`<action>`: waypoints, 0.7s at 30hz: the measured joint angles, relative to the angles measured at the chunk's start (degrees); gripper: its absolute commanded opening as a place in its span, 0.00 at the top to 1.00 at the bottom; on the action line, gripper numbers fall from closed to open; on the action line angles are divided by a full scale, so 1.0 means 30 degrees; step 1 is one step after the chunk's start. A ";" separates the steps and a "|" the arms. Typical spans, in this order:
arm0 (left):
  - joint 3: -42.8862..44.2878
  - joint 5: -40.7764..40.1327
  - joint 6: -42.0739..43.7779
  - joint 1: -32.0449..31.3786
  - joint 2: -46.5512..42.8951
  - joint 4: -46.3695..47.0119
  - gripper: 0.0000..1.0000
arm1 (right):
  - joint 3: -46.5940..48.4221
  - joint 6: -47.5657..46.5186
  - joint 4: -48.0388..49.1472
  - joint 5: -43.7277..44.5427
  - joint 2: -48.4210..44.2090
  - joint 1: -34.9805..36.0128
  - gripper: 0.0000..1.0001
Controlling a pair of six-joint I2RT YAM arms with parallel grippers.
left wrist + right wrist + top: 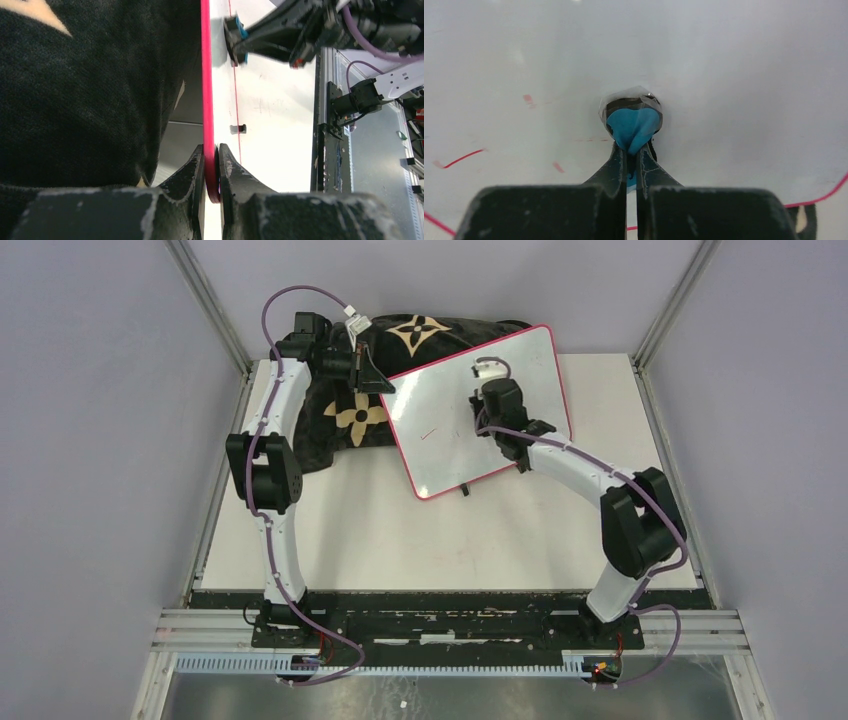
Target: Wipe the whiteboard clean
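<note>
The whiteboard (445,440), glossy white with a pink-red frame, leans tilted with its far side on a black cushion. My left gripper (385,385) is shut on its frame (206,75) at the left edge, one finger on each face (211,150). My right gripper (631,150) is shut on a blue eraser pad (633,125) and presses it against the board face (734,75). The left wrist view also shows the pad (236,37) touching the board. Faint red strokes (459,159) and small red flecks (528,98) show on the white surface.
A black cushion with tan flower patterns (350,420) lies under and behind the board, filling the left of the left wrist view (75,100). A small black foot (467,488) sticks out at the board's near edge. Grey walls enclose the white table (400,530).
</note>
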 measured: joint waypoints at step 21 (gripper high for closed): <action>0.0029 -0.0204 0.0007 0.0044 0.0000 0.0036 0.97 | 0.3745 -0.1239 -0.2280 -0.0087 0.2412 0.4116 0.99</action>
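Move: The last pen stroke lies about 12 cm to the left of the right gripper, which holds the eraser, and 2 cm nearer the base, at about its height. The board's left top corner, pinched in the left gripper, is some 19 cm left, 6 cm farther out and 6 cm higher. The black clip on the bottom edge sits 3 cm left, 15 cm back and 14 cm lower. From the left gripper the stroke is 8 cm right, 8 cm back and 8 cm below. Sweep the right gripper quickly left across the board, about 12 cm and some 4 cm back along its slant at constant height, the eraser still against the surface, until it reaches the pen stroke. Let the hand swing about 15 degrees counter-clockwise, then creep a centimetre back right. Keep the left gripper pinching the corner to hold the board. ##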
